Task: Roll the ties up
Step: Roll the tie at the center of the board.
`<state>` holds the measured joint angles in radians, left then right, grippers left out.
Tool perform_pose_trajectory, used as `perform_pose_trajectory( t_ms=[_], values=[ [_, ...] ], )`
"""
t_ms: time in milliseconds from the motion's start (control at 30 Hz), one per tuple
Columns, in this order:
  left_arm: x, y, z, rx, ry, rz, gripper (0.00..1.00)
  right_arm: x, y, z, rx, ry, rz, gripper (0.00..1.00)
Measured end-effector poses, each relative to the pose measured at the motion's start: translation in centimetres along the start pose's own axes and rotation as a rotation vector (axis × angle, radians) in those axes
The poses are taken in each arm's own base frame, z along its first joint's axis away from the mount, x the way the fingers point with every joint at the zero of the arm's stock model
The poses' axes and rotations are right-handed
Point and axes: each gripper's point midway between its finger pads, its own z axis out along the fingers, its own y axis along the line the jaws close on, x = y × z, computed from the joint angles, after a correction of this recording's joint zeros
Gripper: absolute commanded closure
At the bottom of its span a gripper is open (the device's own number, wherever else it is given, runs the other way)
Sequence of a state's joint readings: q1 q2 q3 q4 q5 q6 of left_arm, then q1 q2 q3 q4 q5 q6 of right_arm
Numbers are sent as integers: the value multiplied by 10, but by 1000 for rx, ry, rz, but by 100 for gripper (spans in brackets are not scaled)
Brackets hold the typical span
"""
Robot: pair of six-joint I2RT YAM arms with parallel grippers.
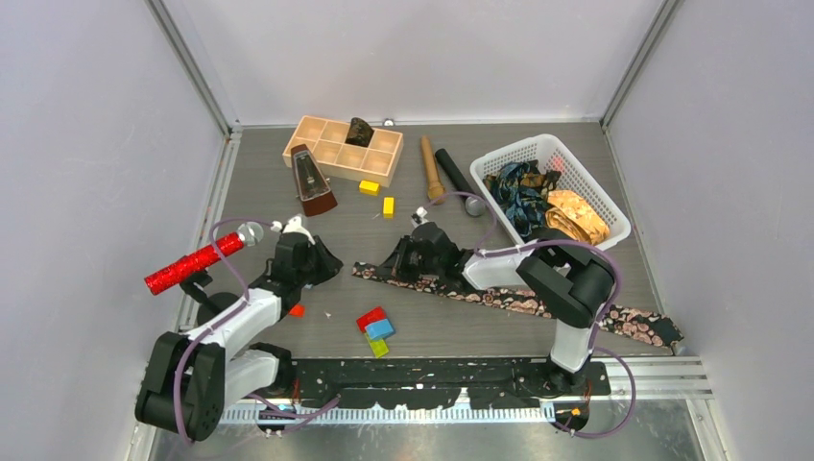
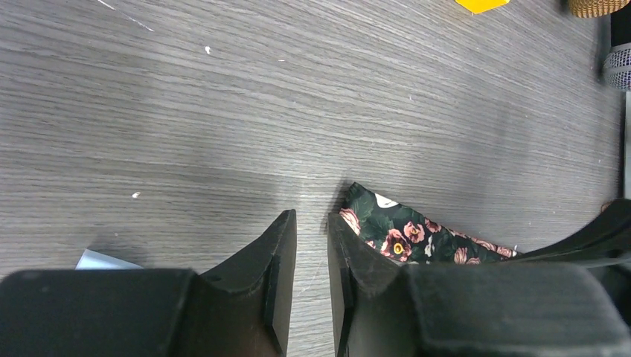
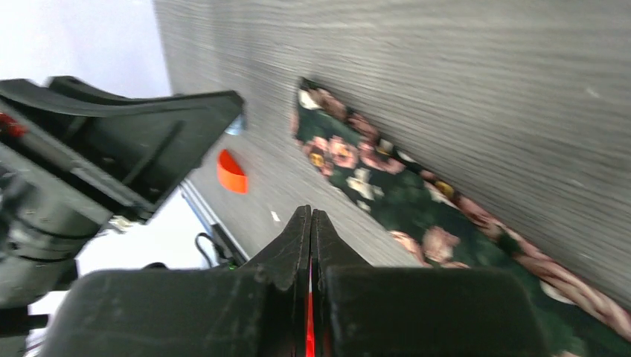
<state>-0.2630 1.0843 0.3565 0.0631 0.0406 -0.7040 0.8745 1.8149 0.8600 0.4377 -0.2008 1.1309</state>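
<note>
A long black tie [image 1: 523,300] with pink flowers lies flat across the table, its narrow tip [image 2: 387,227] pointing left. My left gripper [image 2: 312,223] hovers just left of that tip, slightly open, with only bare table in the gap. In the top view the left gripper [image 1: 323,262] and the right gripper [image 1: 395,259] face each other over the tie's left end. My right gripper [image 3: 310,213] is shut, with nothing seen between its fingers, and the tie [image 3: 372,182] runs past it on the right. A blue-teal tie [image 1: 518,190] and a golden-orange tie [image 1: 576,216] lie in the white basket [image 1: 614,206]. A dark brown roll [image 1: 360,132] sits in the wooden tray [image 1: 317,130].
A metronome [image 1: 312,181], a red glittery microphone [image 1: 192,264], two yellow blocks [image 1: 369,187], a gold-brown microphone [image 1: 431,168] and a black microphone [image 1: 459,181] lie around. Coloured blocks [image 1: 374,327] and an orange piece [image 1: 297,309] sit near the front.
</note>
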Motion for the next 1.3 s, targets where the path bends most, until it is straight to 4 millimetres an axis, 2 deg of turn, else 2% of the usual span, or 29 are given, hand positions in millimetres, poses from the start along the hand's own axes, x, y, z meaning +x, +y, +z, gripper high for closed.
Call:
perform_pose_trajectory(
  t_ms=[100, 167, 433, 533, 700, 967, 1200, 1300],
  values=[
    [0, -1, 0, 3, 0, 0, 75, 11, -26, -2, 56, 22, 12, 99],
    [-1, -1, -1, 5, -3, 3, 75, 14, -30, -3, 61, 26, 14, 99],
    [-10, 0, -5, 2, -40, 27, 74, 9, -15, -3, -15, 5, -3, 100],
    [-12, -2, -5, 13, -46, 27, 74, 9, -18, -3, -5, 4, -9, 100],
    [-18, -19, -4, 108, -84, 18, 70, 11, -30, -3, 46, 3, -10, 100],
    [-9, -24, 5, 165, -74, -15, 58, 9, -37, -3, 77, -11, -7, 99],
    [0, -23, 11, 184, -60, -64, 55, 10, -41, -3, 98, -3, -4, 100],
    [1, -23, 12, 183, -53, -76, 54, 8, -36, -1, 102, -1, -11, 100]
  ],
)
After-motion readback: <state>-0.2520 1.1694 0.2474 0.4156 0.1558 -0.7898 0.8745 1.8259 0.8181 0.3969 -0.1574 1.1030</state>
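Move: The tie's left end lies about 4 cm to the left hand's right, roughly level fore and aft and some 4 cm below. The light blue block is about 7 cm left of that hand and 4 cm back; the stacked coloured blocks are 8 cm to its right and 13 cm back. From the right hand the tie's end is about 7 cm to the left, straight across and 6 cm below. Left hand opens wider, rising, then sinking, about 2 cm rightwards towards the tie's end; right hand lowers 3 cm. ##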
